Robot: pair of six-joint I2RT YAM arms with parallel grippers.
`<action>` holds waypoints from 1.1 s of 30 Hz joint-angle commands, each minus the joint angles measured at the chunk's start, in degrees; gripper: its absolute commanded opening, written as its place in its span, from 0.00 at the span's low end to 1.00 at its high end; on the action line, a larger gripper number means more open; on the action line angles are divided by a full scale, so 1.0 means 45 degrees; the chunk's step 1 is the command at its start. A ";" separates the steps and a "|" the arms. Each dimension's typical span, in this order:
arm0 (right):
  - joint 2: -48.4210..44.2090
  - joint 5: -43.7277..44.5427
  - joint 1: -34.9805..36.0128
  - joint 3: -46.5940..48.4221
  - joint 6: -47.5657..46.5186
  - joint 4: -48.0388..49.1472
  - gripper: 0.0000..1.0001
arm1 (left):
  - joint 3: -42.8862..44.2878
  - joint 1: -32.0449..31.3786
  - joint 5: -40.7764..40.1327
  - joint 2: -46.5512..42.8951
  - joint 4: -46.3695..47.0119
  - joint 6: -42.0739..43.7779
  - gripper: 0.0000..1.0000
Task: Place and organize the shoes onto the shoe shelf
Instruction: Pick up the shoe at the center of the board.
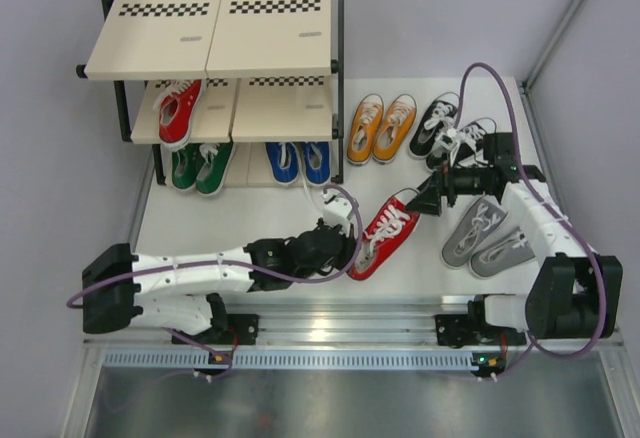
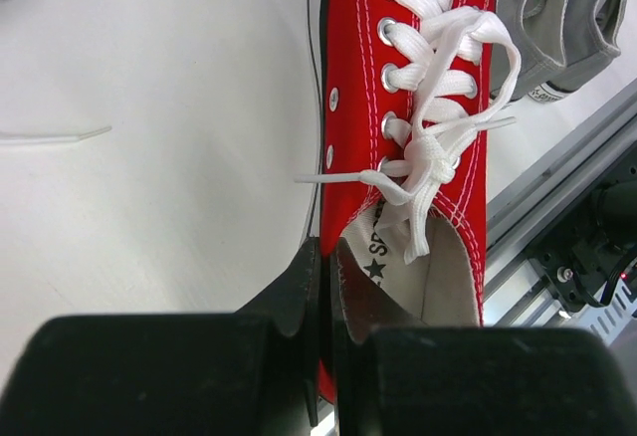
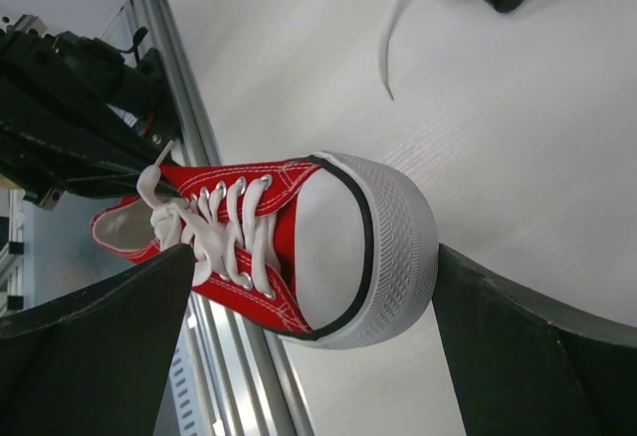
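Note:
One red shoe (image 1: 385, 233) hangs slanted in the air above mid-table, toe toward the back right. My left gripper (image 1: 350, 248) is shut on the canvas side wall at its heel opening (image 2: 328, 257), one finger inside the shoe and one outside. My right gripper (image 1: 420, 201) is open, its jaws standing wide on either side of the white toe cap (image 3: 338, 247). The shoe shelf (image 1: 215, 33) stands at the back left. The other red shoe (image 1: 180, 110) sits on its middle board, with the green pair (image 1: 200, 165) and the blue pair (image 1: 299, 161) at the bottom.
On the table to the right of the shelf are an orange pair (image 1: 381, 127) and a black pair (image 1: 450, 126). A grey pair (image 1: 487, 238) lies under the right arm. A metal rail (image 1: 330, 328) runs along the near edge. Purple cables loop off both arms.

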 commanded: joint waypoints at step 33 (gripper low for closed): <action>0.0621 -0.2606 -0.1174 -0.0389 0.2767 0.2813 0.00 | 0.1659 -0.0048 0.1837 -0.2078 -0.0795 0.4551 0.75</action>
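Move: The red shoe, still pinched by its heel end in the left fingers, has its middle about 5 cm ahead, 8 cm right and 2 cm below the left hand. From the open right hand that middle lies some 9 cm back and 9 cm left, 2 cm lower, its toe at the mouth of the fingers. Roughly 12 cm below the right hand, the near grey shoe is 18 cm right and 9 cm back, and an orange shoe 19 cm ahead, 4 cm left. Leftward by some 2 cm onto the shoe's toe, the right hand rolls about 10 degrees and closes, pinching the toe, then draws it about 3 cm right and 2 cm forward. The left hand rises about 3 cm still holding the heel end, opens wide once the toe is gripped, and climbs 5 cm more off the shoe, fingers tipping up. ##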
